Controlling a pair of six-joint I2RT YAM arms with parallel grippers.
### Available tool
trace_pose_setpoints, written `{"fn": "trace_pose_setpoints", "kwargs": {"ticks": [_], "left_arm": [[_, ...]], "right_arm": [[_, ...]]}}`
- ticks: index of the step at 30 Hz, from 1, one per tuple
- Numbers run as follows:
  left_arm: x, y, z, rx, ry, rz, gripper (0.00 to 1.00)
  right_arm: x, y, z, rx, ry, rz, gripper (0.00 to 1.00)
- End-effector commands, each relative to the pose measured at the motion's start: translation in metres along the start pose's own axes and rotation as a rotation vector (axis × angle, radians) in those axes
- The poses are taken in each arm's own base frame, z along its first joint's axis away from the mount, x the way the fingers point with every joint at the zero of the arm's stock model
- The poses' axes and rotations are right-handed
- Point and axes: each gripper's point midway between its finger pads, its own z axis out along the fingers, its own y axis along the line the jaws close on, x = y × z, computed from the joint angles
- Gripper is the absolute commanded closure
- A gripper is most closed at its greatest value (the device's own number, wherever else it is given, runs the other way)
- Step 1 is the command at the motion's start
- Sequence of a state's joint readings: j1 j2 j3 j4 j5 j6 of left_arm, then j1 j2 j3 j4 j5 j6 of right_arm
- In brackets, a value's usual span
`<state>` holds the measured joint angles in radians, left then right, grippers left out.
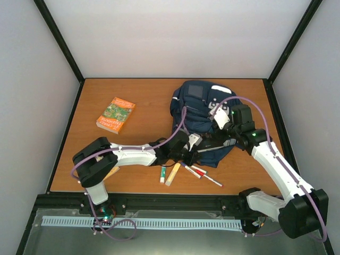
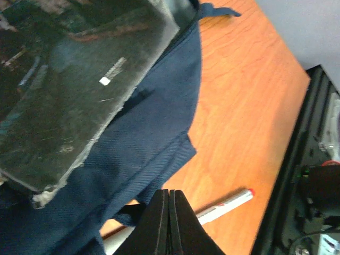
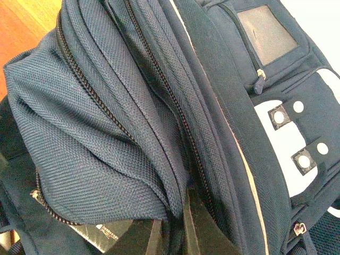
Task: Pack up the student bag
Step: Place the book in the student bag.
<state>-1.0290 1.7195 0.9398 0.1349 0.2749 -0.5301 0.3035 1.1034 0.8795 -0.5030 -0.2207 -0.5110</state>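
Observation:
The student bag (image 1: pixel 197 109), navy with a white buckled patch, lies at the table's back right. My right gripper (image 1: pixel 219 114) reaches onto its top. In the right wrist view that gripper (image 3: pixel 178 220) is shut on a fold of the bag's fabric (image 3: pixel 106 133) beside a zipper line. My left gripper (image 1: pixel 192 143) sits at the bag's near edge. In the left wrist view its fingers (image 2: pixel 169 194) are pressed together with nothing seen between them, right by the bag's navy hem (image 2: pixel 149 138) and a dark strap loop (image 2: pixel 127 212).
An orange-and-green book (image 1: pixel 116 114) lies at the left. Near the front edge are two short sticks (image 1: pixel 168 173) and red-capped pens (image 1: pixel 204 175); one pen (image 2: pixel 226 206) lies just beyond my left fingers. A black frame (image 1: pixel 159 202) borders the table.

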Motion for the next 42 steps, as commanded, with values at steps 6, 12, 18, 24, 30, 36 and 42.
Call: {"fn": "trace_pose_setpoints", "kwargs": {"ticks": [6, 12, 18, 24, 30, 36, 42], "left_arm": [[-0.012, 0.018, 0.028, -0.085, -0.054, 0.047, 0.99], [-0.03, 0.054, 0.019, -0.27, -0.195, 0.01, 0.99], [-0.054, 0.081, 0.008, -0.356, -0.341, -0.048, 0.99], [-0.072, 0.103, 0.016, -0.38, -0.42, -0.095, 0.99], [-0.092, 0.116, 0.022, -0.382, -0.475, -0.123, 0.99], [-0.094, 0.08, 0.017, -0.223, -0.446, -0.056, 0.99], [-0.057, 0.058, 0.014, -0.155, -0.333, -0.02, 0.99]], "right_arm": [[-0.032, -0.005, -0.019, 0.03, -0.154, -0.004, 0.97], [-0.029, 0.006, -0.024, -0.003, -0.175, -0.017, 0.97], [-0.026, 0.016, -0.023, -0.049, -0.18, -0.022, 0.97], [-0.024, 0.017, -0.023, -0.053, -0.179, -0.022, 0.97], [-0.021, 0.017, -0.018, -0.056, -0.163, -0.019, 0.97], [-0.017, 0.015, -0.012, -0.051, -0.143, -0.014, 0.97], [-0.016, 0.012, -0.009, -0.045, -0.135, -0.009, 0.97]]}}
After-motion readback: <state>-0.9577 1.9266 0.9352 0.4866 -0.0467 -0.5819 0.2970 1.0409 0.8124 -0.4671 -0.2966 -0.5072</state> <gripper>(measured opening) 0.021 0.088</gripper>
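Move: The book, already partly in the student bag's mouth, has its middle some 12 cm ahead of the left hand, 10 cm to its right and about 4 cm lower. The bag's middle is roughly 17 cm ahead and 6 cm to the right; the markers lie about 5 cm back and 4 cm right, on the table. From the right hand, already pinching the bag's flap, the book is straight below by some 12 cm. The book's near end is met by the left hand's shut fingers: the hand first sinks about 4 cm, then drives some 12 cm forward over the bag's near edge into the mouth, swinging some 25 degrees counter-clockwise, pushing at the book, and eases back 2 cm. The right hand keeps its pinch on the raised flap, drifting slightly back. ##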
